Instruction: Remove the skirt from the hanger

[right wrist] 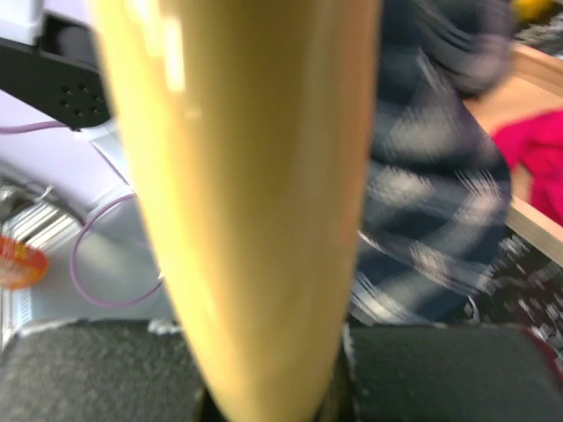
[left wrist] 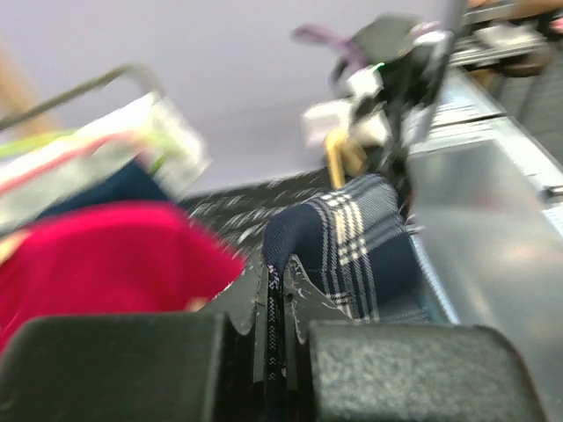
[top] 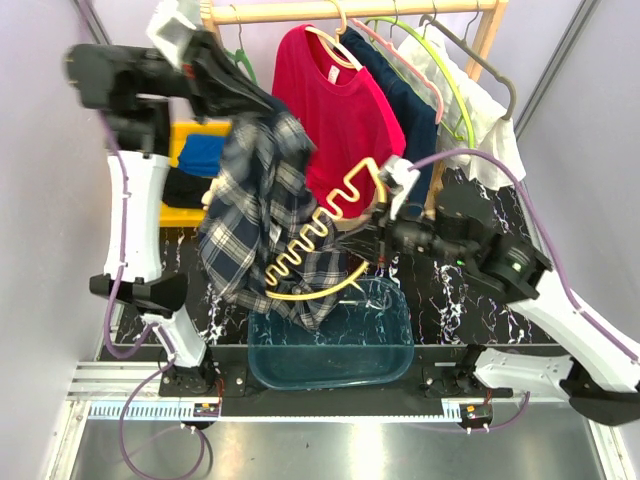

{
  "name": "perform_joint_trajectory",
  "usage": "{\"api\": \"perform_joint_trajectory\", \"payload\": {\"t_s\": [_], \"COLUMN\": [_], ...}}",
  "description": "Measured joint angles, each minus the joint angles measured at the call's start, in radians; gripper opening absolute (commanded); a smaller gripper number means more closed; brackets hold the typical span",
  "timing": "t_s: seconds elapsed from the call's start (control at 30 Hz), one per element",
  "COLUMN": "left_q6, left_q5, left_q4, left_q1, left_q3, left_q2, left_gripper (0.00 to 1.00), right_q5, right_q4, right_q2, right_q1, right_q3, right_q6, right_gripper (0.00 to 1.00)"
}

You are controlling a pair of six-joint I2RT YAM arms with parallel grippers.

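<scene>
The dark navy shirt (top: 408, 100) hangs on the pale pink hanger (top: 405, 60) on the rack, behind the red T-shirt (top: 340, 110). Neither gripper touches them. My left gripper (top: 248, 108) is raised at the left and shut on the blue-white plaid shirt (top: 260, 210), which hangs down from it. In the left wrist view the fingers (left wrist: 277, 290) pinch that fabric (left wrist: 361, 246). My right gripper (top: 372, 235) is shut on a yellow wavy hanger (top: 325, 220), which fills the right wrist view (right wrist: 246, 176) between the fingers (right wrist: 273, 352).
A translucent blue tub (top: 330, 385) sits at the table's near edge under the plaid shirt. A green wire hanger (top: 455, 90), a grey hanger (top: 480, 60) and a white garment (top: 490, 125) hang on the wooden rack (top: 350, 10). Yellow and blue items (top: 200, 150) lie back left.
</scene>
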Motion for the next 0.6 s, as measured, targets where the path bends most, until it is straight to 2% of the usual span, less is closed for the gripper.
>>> {"api": "perform_joint_trajectory", "payload": {"t_s": [0.17,0.3,0.37,0.47,0.6], "left_q6": [0.005,-0.009,0.003,0.040,0.082], "left_q5": [-0.002,-0.028,-0.059,-0.066,-0.069], "left_q4": [0.008,0.038,0.053,0.042,0.017], "left_q1": [0.244,0.287,0.235,0.069,-0.127], "left_q3": [0.000,-0.070,-0.203,-0.371,-0.428], "left_q2": [-0.006,-0.056,-0.135,-0.241,-0.274], "left_gripper": [0.00,0.00,0.00,0.00,0.00], "right_q5": [0.102,0.186,0.234,0.331,0.500], "right_q4": [-0.113,-0.224,-0.278,-0.324,-0.275], "right_q2": [-0.139,-0.211,-0.211,-0.184,-0.170], "right_q1": [-0.010,-0.009,-0.005,-0.003,0.000], "right_q3": [-0.021,0.038,0.084,0.168,0.275], "right_q6": [0.045,0.060,0.055,0.022,-0.046], "right_gripper": [0.00,0.00,0.00,0.00,0.00]}}
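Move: Hanging from the closed left fingers, the skirt has its middle about 18 cm below that hand, 6 back and 1 to its left. From the right hand, which already grips the yellow hanger by its side, the skirt lies some 13 cm left and 3 ahead, about level; the hanger's middle is 7 cm left and 2 ahead. The red shirt stands about 16 cm ahead of the right hand, 4 left and 6 higher. Drawing the hanger away from the skirt, the right hand keeps its grip and pulls about 13 cm to the right, climbing some 9 cm mostly late and turning nearly 30 degrees clockwise. The left hand, still pinching the cloth, swings about 8 cm left and forward, then reverses back and to the right past its start, sinking slightly. ##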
